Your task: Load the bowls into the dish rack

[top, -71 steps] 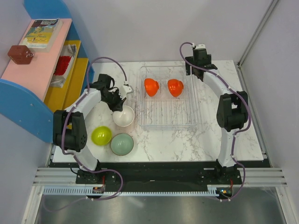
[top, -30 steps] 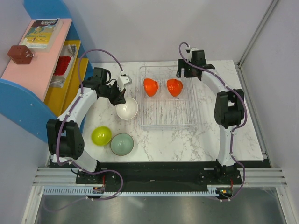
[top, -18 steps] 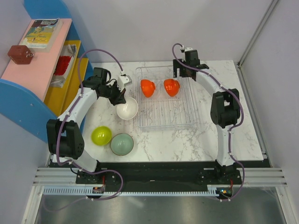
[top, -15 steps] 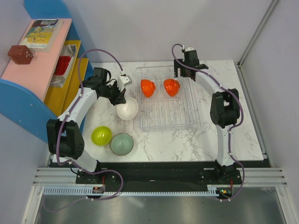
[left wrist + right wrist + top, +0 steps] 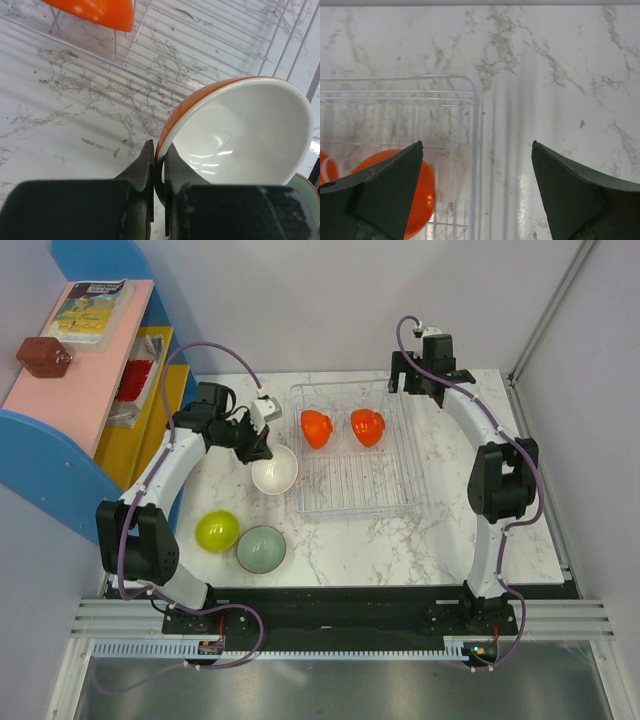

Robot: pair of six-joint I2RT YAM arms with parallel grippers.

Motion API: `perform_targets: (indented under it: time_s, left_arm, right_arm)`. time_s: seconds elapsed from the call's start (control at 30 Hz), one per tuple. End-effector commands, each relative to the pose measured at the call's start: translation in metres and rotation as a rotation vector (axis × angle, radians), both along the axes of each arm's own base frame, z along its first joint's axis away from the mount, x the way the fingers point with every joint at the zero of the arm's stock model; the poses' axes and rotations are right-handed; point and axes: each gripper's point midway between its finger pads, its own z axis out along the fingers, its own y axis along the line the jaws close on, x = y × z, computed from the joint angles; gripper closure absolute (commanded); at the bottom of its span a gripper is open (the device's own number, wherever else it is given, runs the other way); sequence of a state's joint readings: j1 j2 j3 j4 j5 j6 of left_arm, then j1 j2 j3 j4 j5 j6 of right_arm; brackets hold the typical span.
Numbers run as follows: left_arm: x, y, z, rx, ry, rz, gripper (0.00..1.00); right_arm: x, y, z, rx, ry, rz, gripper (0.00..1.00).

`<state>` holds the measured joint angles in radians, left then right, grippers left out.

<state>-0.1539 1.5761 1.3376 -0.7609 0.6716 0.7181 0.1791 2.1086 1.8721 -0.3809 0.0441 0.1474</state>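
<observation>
A bowl (image 5: pixel 273 471) that is orange outside and white inside (image 5: pixel 240 135) hangs tilted just left of the clear dish rack (image 5: pixel 356 480). My left gripper (image 5: pixel 260 445) (image 5: pixel 159 156) is shut on its far rim. Two red-orange bowls (image 5: pixel 316 428) (image 5: pixel 367 426) stand on edge in the rack's far end. On the table near the front left sit a lime-yellow bowl (image 5: pixel 217 530) and a grey-green bowl (image 5: pixel 261 549). Over the rack's far right corner (image 5: pixel 476 115) my right gripper (image 5: pixel 412 382) (image 5: pixel 477 146) stands open and empty, beside a red-orange bowl (image 5: pixel 420 197).
A blue, pink and yellow shelf unit (image 5: pixel 95 400) stands along the left edge, with a book (image 5: pixel 90 308) and a brown object (image 5: pixel 43 355) on top. Grey walls close the back and right. The marble table (image 5: pixel 463 554) has bare surface right of the rack.
My right arm reached in over the rack's far rim, then drew back right while its jaws stayed wide open. The rack and its two bowls slid slightly left. The left gripper lifted its bowl.
</observation>
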Motion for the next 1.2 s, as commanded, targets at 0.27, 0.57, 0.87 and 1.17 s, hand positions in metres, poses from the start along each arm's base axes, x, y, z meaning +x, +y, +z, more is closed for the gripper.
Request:
perform_targets:
  time_s: [0.27,0.57,0.87,1.17]
  left_arm:
    - [0.011,-0.053,0.078,-0.201,-0.114,-0.145,0.98]
    - [0.053,-0.097,0.071,-0.096,-0.142,-0.136,0.98]
    - [0.068,-0.124,0.065,-0.035,-0.169,-0.125,0.98]
    - [0.056,-0.141,0.077,-0.051,-0.184,-0.159,0.98]
  right_arm:
    - [-0.134,0.115,0.105,0.666,0.111,0.709,0.07]
    - [-0.196,0.136,0.103,0.768,0.199,0.868,0.02]
    - [-0.226,0.157,0.097,0.844,0.236,0.890,0.02]
    - [-0.228,0.175,0.086,0.836,0.253,0.897,0.02]
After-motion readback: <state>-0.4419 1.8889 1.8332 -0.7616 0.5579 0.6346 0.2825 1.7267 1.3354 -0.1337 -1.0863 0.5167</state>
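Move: The orange bowl with the white inside hangs by its rim from the left hand, its middle some 3 cm back, 4 cm right and slightly below; from the right hand it is about 26 cm back and 33 cm left, a little lower. The rack's middle lies roughly 5 cm ahead, 24 cm right and 13 cm below the left hand. The racked orange bowls stand about 10 cm back of the right hand and 10 below, one 10 cm left, the other 23. The held bowl is lifted some 6 cm by the left hand, then carried about 13 cm right and 6 cm forward over the rack's left side, sinking slightly, its rim still pinched. To meet it, the empty right hand rises some 8 cm while swooping about 23 cm back and 17 cm left, rolling and turning counter-clockwise until its fingers point left, still wide open around the bowl's edge. ##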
